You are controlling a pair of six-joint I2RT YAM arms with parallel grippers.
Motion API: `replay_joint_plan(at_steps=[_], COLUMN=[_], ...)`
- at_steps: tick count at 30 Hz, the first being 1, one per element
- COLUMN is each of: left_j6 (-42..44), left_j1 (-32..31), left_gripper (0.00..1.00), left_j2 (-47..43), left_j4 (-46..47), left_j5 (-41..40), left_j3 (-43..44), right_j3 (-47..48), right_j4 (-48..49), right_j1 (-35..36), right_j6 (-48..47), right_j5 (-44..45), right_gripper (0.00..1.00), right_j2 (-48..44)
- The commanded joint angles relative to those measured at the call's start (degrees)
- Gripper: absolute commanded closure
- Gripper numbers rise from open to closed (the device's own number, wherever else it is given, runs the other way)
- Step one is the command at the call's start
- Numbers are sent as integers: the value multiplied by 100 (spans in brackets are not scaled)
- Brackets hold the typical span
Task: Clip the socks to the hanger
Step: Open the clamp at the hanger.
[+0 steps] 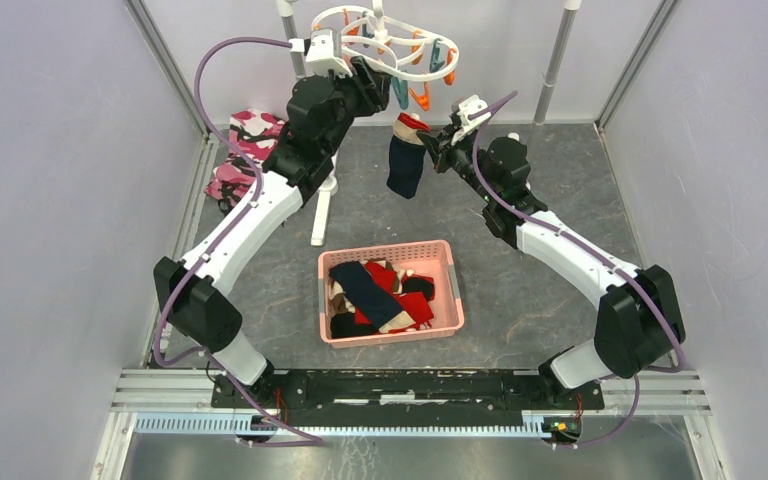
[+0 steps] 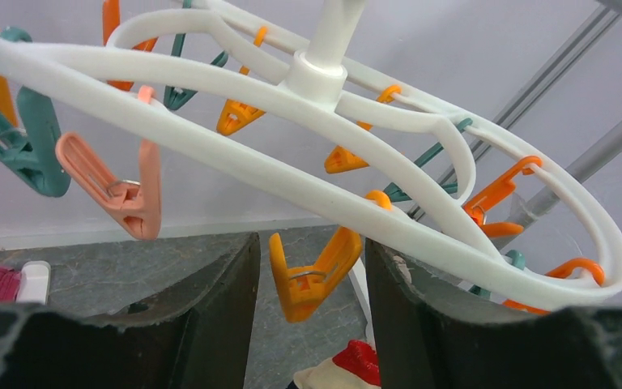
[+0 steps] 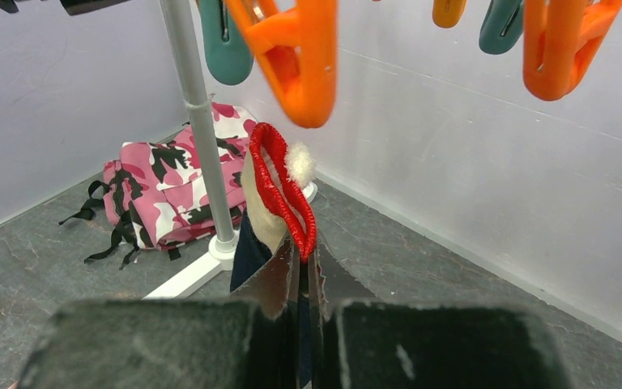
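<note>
The white hanger (image 1: 380,40) hangs at the back with orange and teal clips under its ring (image 2: 210,154). My left gripper (image 1: 368,82) is up under it, its jaws open on either side of one orange clip (image 2: 312,275), with a gap on both sides. My right gripper (image 1: 438,140) is shut on the red cuff (image 3: 287,190) of a navy sock (image 1: 404,165), which dangles just below the clips. The cuff stands a little under an orange clip (image 3: 296,57). More socks (image 1: 375,295) lie in the pink basket (image 1: 457,290).
A pink camouflage backpack (image 1: 245,145) lies at the back left by the wall. A grey rack pole (image 3: 202,162) with a white foot (image 1: 322,215) stands beside the left arm, and another pole (image 1: 557,60) stands at the back right. Walls close in on three sides.
</note>
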Motion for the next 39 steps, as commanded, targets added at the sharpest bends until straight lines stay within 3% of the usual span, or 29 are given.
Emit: replay_joint_plan(at_steps=[1, 17, 20, 29, 39], left_j6=[277, 321, 321, 333, 343], left_j1=[-24, -20, -20, -20, -21], left_gripper=[43, 49, 53, 82, 83], left_j2=[-81, 153, 171, 145, 49], left_j4=[142, 20, -2, -68, -69], left_j5=[-153, -220, -229, -231, -272], left_j3=[338, 617, 635, 640, 548], right_j3=[210, 170, 172, 155, 475], right_j4=[319, 318, 318, 342, 370], right_j1=[7, 2, -2, 3, 18], right_j6=[-39, -59, -62, -35, 130], right_j5=[-76, -59, -59, -101, -175], right_gripper=[100, 100, 100, 100, 100], right_j2=[-17, -40, -46, -42, 177])
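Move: The middle orange clip on the near rail hangs practically between the left hand's open fingers, perhaps 1 cm ahead and at their height. From that hand, the pink clip is about 8 cm left, 2 cm farther out and 3 cm higher. The green clip is roughly 4 cm right and the end orange clip 7 cm right, both level with it in reach and height. From the right hand, still pinching the sock cuff, the middle clip lies about 5 cm ahead, 6 cm left and 9 cm above. Upward by nearly 2 cm goes the left hand, fingers still open around the middle orange clip; it then settles back down about 1 cm while easing slightly forward. During that descent the fingers close to about half their starting gap, pinching the two handles between the pads, and keep them squeezed with the hand at rest. ##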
